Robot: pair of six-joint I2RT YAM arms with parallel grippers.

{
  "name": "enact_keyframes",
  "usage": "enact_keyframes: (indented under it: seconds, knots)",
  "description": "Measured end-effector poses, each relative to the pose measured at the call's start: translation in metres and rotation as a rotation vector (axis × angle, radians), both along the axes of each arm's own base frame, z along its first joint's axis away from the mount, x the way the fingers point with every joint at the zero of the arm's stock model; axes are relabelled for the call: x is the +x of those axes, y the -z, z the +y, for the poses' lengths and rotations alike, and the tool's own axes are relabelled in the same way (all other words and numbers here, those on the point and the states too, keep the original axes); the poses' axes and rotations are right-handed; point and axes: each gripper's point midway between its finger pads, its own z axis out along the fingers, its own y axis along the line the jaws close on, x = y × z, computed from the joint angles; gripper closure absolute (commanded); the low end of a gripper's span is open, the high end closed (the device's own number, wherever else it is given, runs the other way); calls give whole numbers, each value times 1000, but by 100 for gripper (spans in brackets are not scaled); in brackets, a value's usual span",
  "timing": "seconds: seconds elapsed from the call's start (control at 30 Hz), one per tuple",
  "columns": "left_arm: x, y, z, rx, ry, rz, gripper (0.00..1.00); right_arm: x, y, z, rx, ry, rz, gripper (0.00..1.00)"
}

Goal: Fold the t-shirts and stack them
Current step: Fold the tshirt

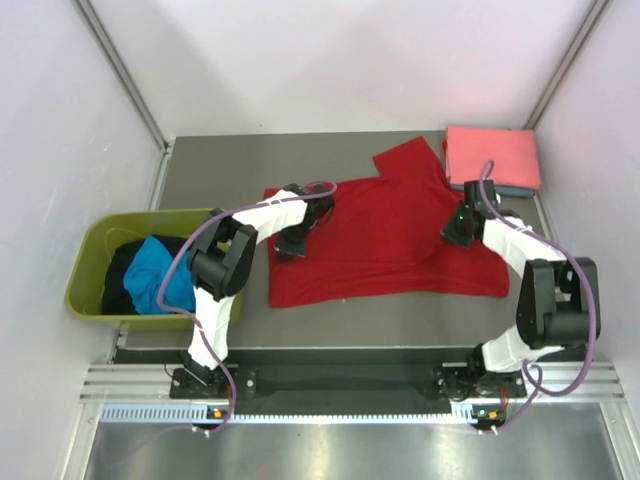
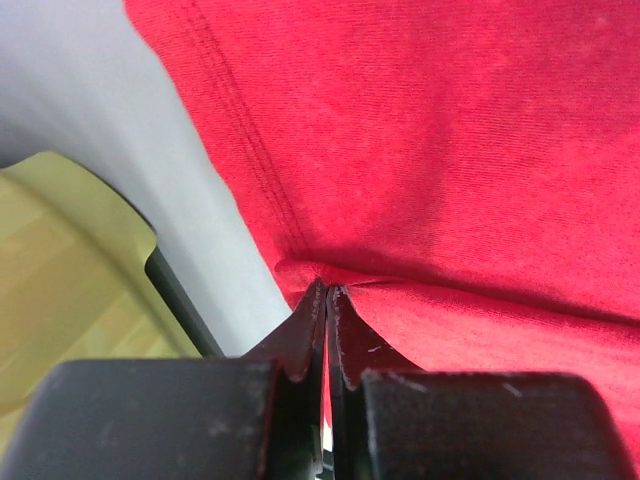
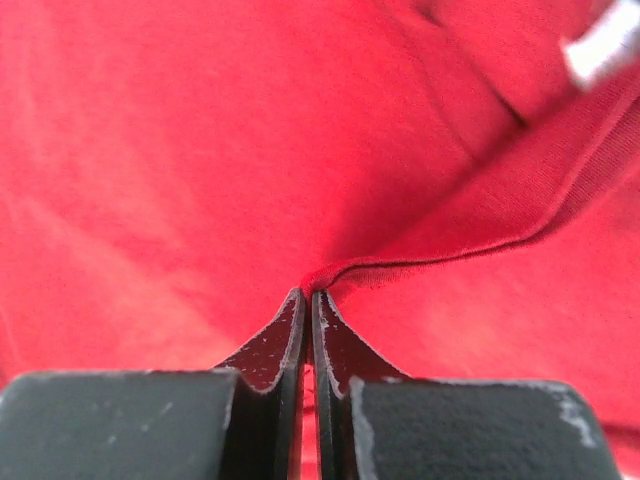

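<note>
A bright red t-shirt (image 1: pixel 385 235) lies spread across the middle of the table. My left gripper (image 1: pixel 291 240) is shut on its left edge; in the left wrist view the jaws (image 2: pixel 327 290) pinch a fold of the red t-shirt (image 2: pixel 450 150) by its hem. My right gripper (image 1: pixel 457 228) is shut on the shirt's right side; the right wrist view shows a ridge of red cloth (image 3: pixel 200 150) caught at the tips (image 3: pixel 308 293). A folded salmon-pink t-shirt (image 1: pixel 492 156) lies on a blue one (image 1: pixel 520 190) at the back right. Turquoise (image 1: pixel 160 272) and black (image 1: pixel 125 275) shirts fill the tub.
The olive-green tub (image 1: pixel 90 250) stands off the table's left edge, its rim (image 2: pixel 70 260) close to my left gripper. White walls enclose the back and both sides. A metal rail runs along the near edge by the arm bases.
</note>
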Motion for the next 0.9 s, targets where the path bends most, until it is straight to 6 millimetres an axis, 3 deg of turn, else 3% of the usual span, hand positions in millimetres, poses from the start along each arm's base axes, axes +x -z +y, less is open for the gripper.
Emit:
enact_keyframes:
  seconds: [0.27,0.63,0.9]
  knots:
    - [1,-2,6,36,-42,-26,100,20,-3,16,-88,-87,-26,100]
    - [4,-3,18,53,-92,-39,100,36,-8,8,-182,-106,-45,100]
    - [5,-3,20,54,-103,-41,100,48,-21,14,-215,-149,-84,100]
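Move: The right gripper, with red cloth pinched some 4 cm above the table, is headed for the t-shirt's far side. The far sleeve's middle is about 19 cm ahead and 8 cm left of it, while the salmon stack is roughly 18 cm ahead and 10 cm right. From the left gripper, pinching cloth near the table, the shirt's left hem is about 2 cm left and level fore-and-aft; the green bin's middle is some 28 cm left, 1 cm back. Keep both grippers shut on the red t-shirt. Carry the right one forward about 5 cm over the shirt towards its far side, drawing the pinched layer along; lift by some 2 cm, mostly late, and roll the wrist about 10 degrees, left side down, with a slight counter-clockwise turn. Meanwhile ease the left gripper about 2 cm left towards the bin, staying low. ##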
